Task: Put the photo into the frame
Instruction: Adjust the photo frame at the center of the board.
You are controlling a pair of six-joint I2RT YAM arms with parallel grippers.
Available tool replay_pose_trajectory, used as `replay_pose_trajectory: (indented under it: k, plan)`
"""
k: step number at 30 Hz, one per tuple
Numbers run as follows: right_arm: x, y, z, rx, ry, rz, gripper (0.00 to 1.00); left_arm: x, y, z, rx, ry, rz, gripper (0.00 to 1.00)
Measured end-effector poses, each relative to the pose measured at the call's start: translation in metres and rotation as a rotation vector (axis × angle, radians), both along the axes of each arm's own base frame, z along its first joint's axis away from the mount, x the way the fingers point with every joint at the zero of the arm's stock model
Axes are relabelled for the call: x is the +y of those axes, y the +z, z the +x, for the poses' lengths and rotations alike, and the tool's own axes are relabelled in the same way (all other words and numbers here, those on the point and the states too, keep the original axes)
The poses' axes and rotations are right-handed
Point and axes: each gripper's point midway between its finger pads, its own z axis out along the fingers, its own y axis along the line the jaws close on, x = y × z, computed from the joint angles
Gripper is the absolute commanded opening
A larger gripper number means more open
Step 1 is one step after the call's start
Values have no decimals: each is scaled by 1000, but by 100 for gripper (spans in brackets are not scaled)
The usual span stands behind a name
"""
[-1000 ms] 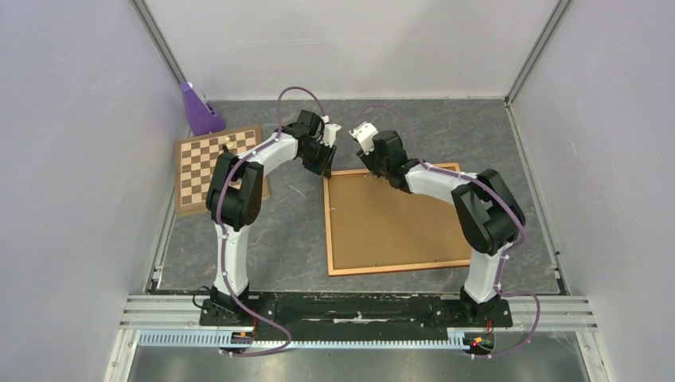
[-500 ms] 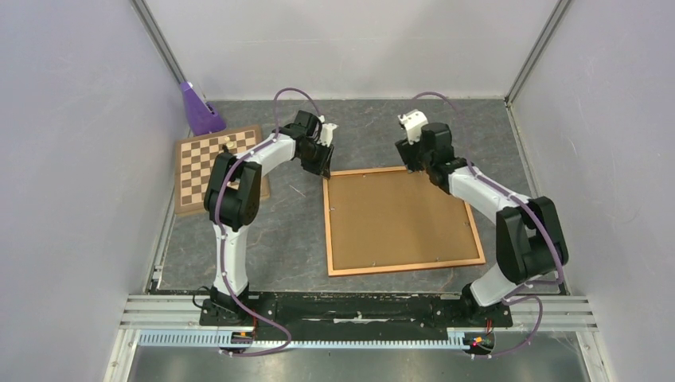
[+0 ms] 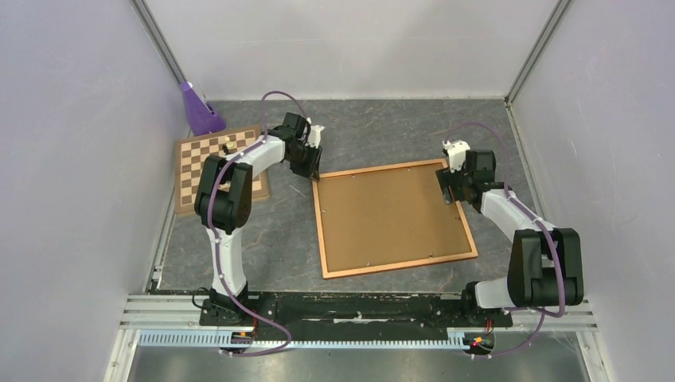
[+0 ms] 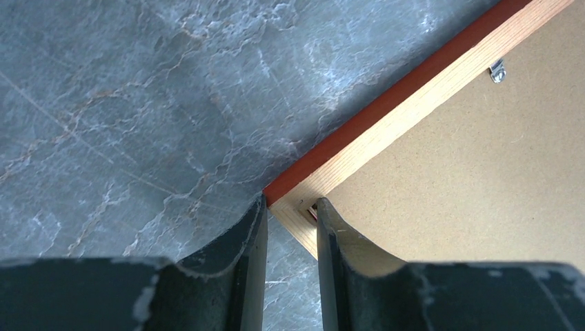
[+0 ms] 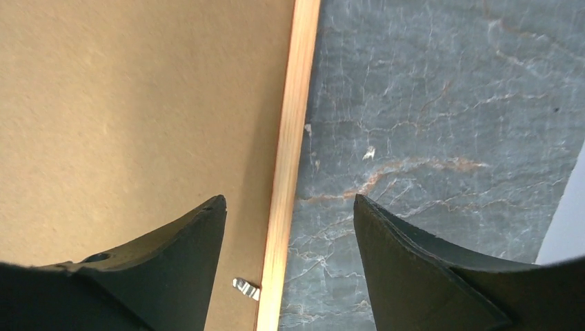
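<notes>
The frame, thin orange-brown wood, lies back side up on the grey table with a brown hardboard backing panel inside it. The photo is hidden. My left gripper is at the frame's far left corner. In the left wrist view it is shut on that corner of the frame. My right gripper hovers at the far right corner. In the right wrist view it is open, and its jaws straddle the right rail of the frame without touching it.
A checkered chessboard with a small piece on it lies at the far left, just behind my left arm. A purple object stands in the far left corner. Walls close in on both sides. A metal clip sits on the backing.
My right gripper has travelled right along the far rail to the far right corner and opened. The left gripper has pulled its corner left, turning the frame slightly.
</notes>
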Motion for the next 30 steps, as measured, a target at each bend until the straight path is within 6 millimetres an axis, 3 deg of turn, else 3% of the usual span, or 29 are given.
replay_pose_trajectory:
  k: [7,12,24,30]
  plan:
    - [-15,-21,-9,70,-20,39,57,12,0,-2,7,25,23,11]
    - [-15,-38,-12,118,-16,82,51,17,1,-2,9,36,31,11]
    - [-13,-31,-23,97,35,115,50,19,1,-5,10,39,36,12]
    - [-13,-30,-27,97,49,108,47,19,1,-5,10,39,37,18]
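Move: My left hand already has the frame's far left corner between its fingers; the chess board's middle is about 31 cm to its left and 2 cm ahead. The middle of the frame's right rail is some 2 cm back, 1 cm right and 4 cm below my right hand. From that hand, a metal clip sits roughly 3 cm back and 1 cm left, and the frame's far right corner about 15 cm ahead and 4 cm left, both about 4 cm below. I keep the corner pinched and draw it about 2 cm left towards the chess board, then hold still. Meanwhile I sink my open right hand about 4 cm, easing right and back, then bring it farther back along the right rail with a slight rise. Its fingers tip a little more downward and close partway, straddling the rail, with the left fingertip coming up against the rail's inner edge. ##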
